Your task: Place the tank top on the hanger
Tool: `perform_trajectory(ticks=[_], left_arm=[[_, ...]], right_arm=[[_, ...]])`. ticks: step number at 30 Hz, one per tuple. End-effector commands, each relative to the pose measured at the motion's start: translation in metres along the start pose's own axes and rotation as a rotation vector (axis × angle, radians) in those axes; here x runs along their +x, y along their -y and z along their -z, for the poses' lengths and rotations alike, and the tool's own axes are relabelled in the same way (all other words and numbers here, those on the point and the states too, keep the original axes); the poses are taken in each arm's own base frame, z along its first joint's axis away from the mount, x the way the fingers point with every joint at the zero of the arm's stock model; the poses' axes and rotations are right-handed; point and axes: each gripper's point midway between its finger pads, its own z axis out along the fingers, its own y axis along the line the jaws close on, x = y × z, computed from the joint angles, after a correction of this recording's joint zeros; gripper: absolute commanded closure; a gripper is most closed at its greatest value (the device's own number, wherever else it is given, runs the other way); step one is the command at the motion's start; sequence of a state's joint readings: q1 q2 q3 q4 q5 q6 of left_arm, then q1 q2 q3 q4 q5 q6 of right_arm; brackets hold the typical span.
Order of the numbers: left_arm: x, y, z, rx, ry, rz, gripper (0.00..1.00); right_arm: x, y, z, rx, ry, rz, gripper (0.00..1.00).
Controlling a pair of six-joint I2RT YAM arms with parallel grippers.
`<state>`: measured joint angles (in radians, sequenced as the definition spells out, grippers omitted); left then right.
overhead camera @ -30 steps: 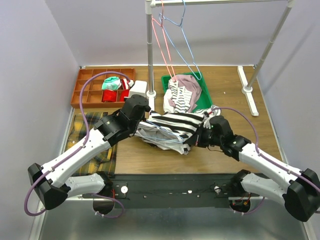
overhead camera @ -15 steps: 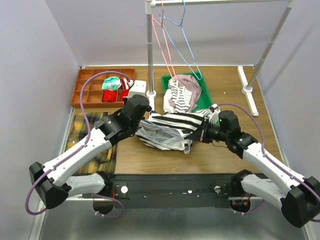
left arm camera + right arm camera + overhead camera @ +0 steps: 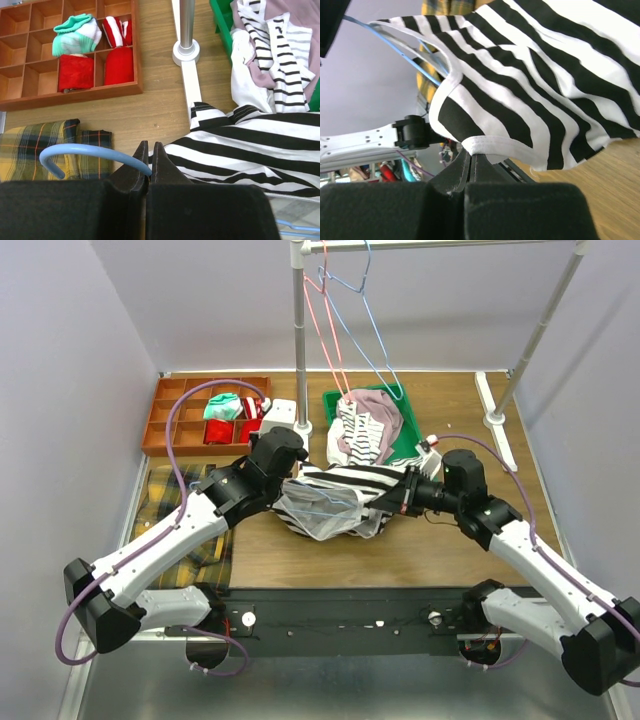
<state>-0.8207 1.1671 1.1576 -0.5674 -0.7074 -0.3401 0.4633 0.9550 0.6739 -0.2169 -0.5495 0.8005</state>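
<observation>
The tank top (image 3: 340,490), with wide black and white stripes, hangs stretched between my two grippers above the wooden table. My left gripper (image 3: 288,476) is shut on the light-blue hanger (image 3: 85,150), just below its hook, and the tank top (image 3: 240,145) lies right beside it. The hanger's wire (image 3: 325,508) shows faintly through the cloth. My right gripper (image 3: 401,502) is shut on the tank top's white edge band (image 3: 492,146). In the right wrist view the blue hanger wire (image 3: 400,50) runs inside the tank top's (image 3: 530,85) opening.
A green bin (image 3: 408,435) behind holds a dusty-pink garment and a finer-striped cloth. A wooden compartment tray (image 3: 165,435) with socks sits at the back left. A plaid cloth (image 3: 170,502) lies at the left. The rack pole (image 3: 299,340) carries red and blue wire hangers (image 3: 345,310).
My right arm has risen, lifting the tank top's edge and stretching the cloth. My left gripper has stayed almost still with the hanger.
</observation>
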Motion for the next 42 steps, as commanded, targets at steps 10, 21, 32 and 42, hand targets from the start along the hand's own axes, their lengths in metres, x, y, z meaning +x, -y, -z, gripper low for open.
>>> perform_trajectory(ticks=[10,21,32,42], left_arm=[[-0.039,0.037,0.015,0.149,0.088,0.053,1.0],[-0.067,0.057,0.024,0.215,0.126,0.089,1.0],[-0.096,0.073,0.042,0.209,0.157,0.029,1.0],[-0.173,0.05,0.086,0.157,0.274,-0.036,1.0]], right_arm=[[-0.04,-0.029,-0.01,-0.027,0.033,0.032,0.99],[-0.057,-0.035,-0.003,0.029,0.069,0.094,0.85],[-0.07,-0.044,0.013,0.067,0.116,0.17,0.56],[-0.122,-0.112,0.09,0.069,0.411,0.386,0.32]])
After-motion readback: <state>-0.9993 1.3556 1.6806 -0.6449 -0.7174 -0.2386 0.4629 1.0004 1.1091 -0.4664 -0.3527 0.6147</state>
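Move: The right hand still pinches a shoulder strap of the tank top; the right end of the hanger, partly hidden in cloth, is some 3 cm to its left and about level in height. The garment's middle lies about 6 cm left, 2 cm ahead and 6 cm lower. The left hand still grips the hanger's hook, with that same right end roughly 7 cm back, 12 cm right and 8 cm below; the rack foot is about 10 cm straight ahead, 25 cm down. The right fingers let go of the strap: the right hand first carries it about 4 cm forward and some 5 cm up at the hanger's right end, then opens more than halfway while rising further and drawing slightly left-to-right. The left hand keeps its pinch on the hook, bearing right and up, then steeply up, some 14 cm higher and 8 cm right, turning about 10 degrees clockwise. ##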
